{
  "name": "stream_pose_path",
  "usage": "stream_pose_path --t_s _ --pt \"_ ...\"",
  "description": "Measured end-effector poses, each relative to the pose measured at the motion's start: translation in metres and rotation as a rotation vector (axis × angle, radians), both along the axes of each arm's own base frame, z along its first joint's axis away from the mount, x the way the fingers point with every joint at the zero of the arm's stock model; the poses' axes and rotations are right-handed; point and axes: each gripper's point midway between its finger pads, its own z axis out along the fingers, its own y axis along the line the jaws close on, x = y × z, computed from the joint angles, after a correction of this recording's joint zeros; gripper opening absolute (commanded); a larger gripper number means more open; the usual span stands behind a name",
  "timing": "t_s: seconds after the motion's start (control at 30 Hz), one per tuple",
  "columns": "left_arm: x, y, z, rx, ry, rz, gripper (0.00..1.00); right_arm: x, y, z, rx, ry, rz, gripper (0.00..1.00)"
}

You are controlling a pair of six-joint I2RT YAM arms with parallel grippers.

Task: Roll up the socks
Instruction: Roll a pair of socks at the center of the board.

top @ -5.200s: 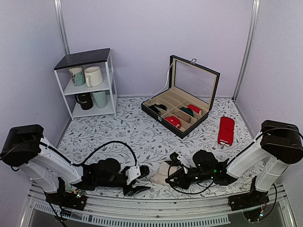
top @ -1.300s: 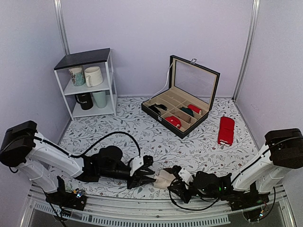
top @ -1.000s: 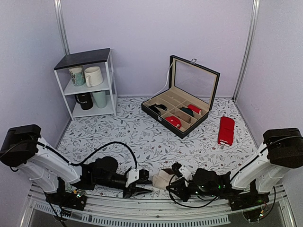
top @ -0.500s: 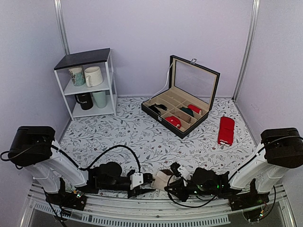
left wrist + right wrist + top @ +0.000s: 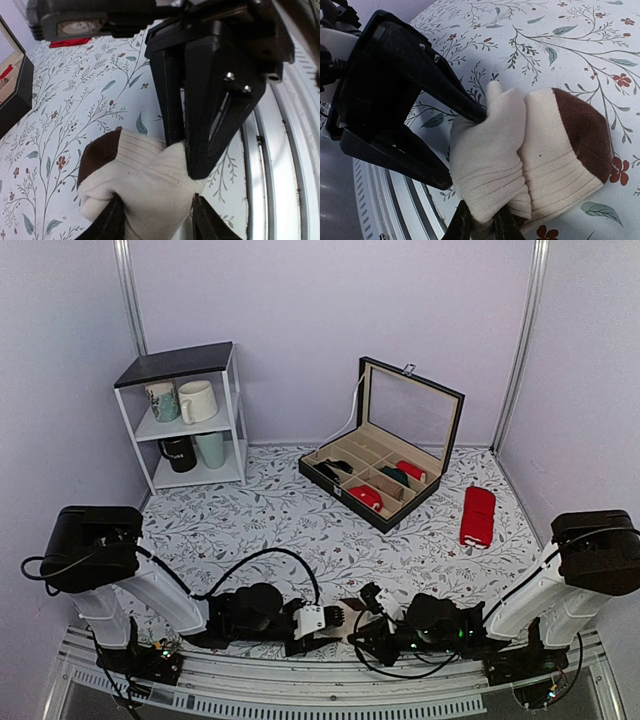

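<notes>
The socks (image 5: pixel 495 150) lie bundled on the floral table near its front edge, a cream roll with a dark brown end (image 5: pixel 585 135). My right gripper (image 5: pixel 482 212) is shut, pinching a cream fold at the bundle's near side. My left gripper (image 5: pixel 157 205) stands open astride the cream part (image 5: pixel 145 182), one finger along each side and touching the fabric. In the top view both grippers meet at the table's front middle, left gripper (image 5: pixel 335 617) and right gripper (image 5: pixel 362 624), and they hide most of the socks.
An open black compartment box (image 5: pixel 380 475) with small rolled bundles stands at the back. A plain red pair (image 5: pixel 477 515) lies at the right. A white shelf with mugs (image 5: pixel 190 415) is at the back left. A metal rail (image 5: pixel 280 165) runs right beside the socks.
My left gripper has slid right along the front edge and partly closed around the socks. The right gripper has stayed shut on them, shifting slightly.
</notes>
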Motion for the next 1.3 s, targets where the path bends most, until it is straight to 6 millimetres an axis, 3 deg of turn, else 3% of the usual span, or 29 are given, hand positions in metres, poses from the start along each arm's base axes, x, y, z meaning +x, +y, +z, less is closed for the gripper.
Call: stream_pose_path --t_s 0.2,0.33,0.37,0.6,0.73,0.8,0.97,1.13,1.3 --pt "0.005 -0.010 -0.009 0.050 0.006 0.011 0.35 0.000 -0.001 0.000 0.000 0.011 0.003 0.11" --pt "0.006 -0.016 -0.010 0.080 0.031 0.016 0.04 0.002 -0.006 0.000 -0.001 0.030 -0.003 0.12" --pt "0.006 -0.018 -0.010 0.085 0.040 0.018 0.00 0.002 -0.008 -0.001 -0.003 0.038 -0.004 0.12" --pt "0.005 -0.021 -0.011 0.104 0.116 0.042 0.00 0.003 -0.013 0.001 -0.016 0.056 -0.002 0.20" --pt "0.006 -0.022 -0.014 0.123 0.175 0.073 0.00 0.004 -0.011 0.001 -0.043 0.047 0.010 0.44" --pt "0.008 -0.023 -0.017 0.137 0.219 0.089 0.00 0.004 -0.010 0.003 -0.061 0.035 0.019 0.49" --pt "0.010 -0.027 -0.017 0.123 0.340 0.086 0.00 0.007 -0.015 0.008 -0.113 -0.016 0.025 0.52" --pt "0.007 -0.034 -0.017 0.078 0.458 0.045 0.00 0.010 -0.042 0.011 -0.180 -0.123 0.030 0.54" --pt "0.004 -0.036 -0.018 0.058 0.522 0.005 0.00 0.008 -0.056 0.031 -0.179 -0.323 0.053 0.55"
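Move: The partly rolled socks lie just off the left hand's open fingertips: the roll's middle is about 3 cm to its right, 1 cm ahead and 2 cm lower. The brown toe flap sits some 5 cm ahead and 4 cm right of that hand, and the metal rail at the table's near edge runs about 6 cm behind it. From the right hand, which still pinches the roll's right end, the roll's middle is about 2 cm left and 2 cm ahead. The left hand eases about 2 cm to the right and 1 cm down over the roll's left end, closes its fingers to pinch it, then shifts a little farther right while rolling some 30 degrees, its forward side tipping down. The right hand, at first keeping its pinch and easing about 1 cm right, opens once the left has shut, lets go of the roll's right end and backs off to the right, ending about 5.5 cm right of its start and 3 cm higher with fingers spread. ##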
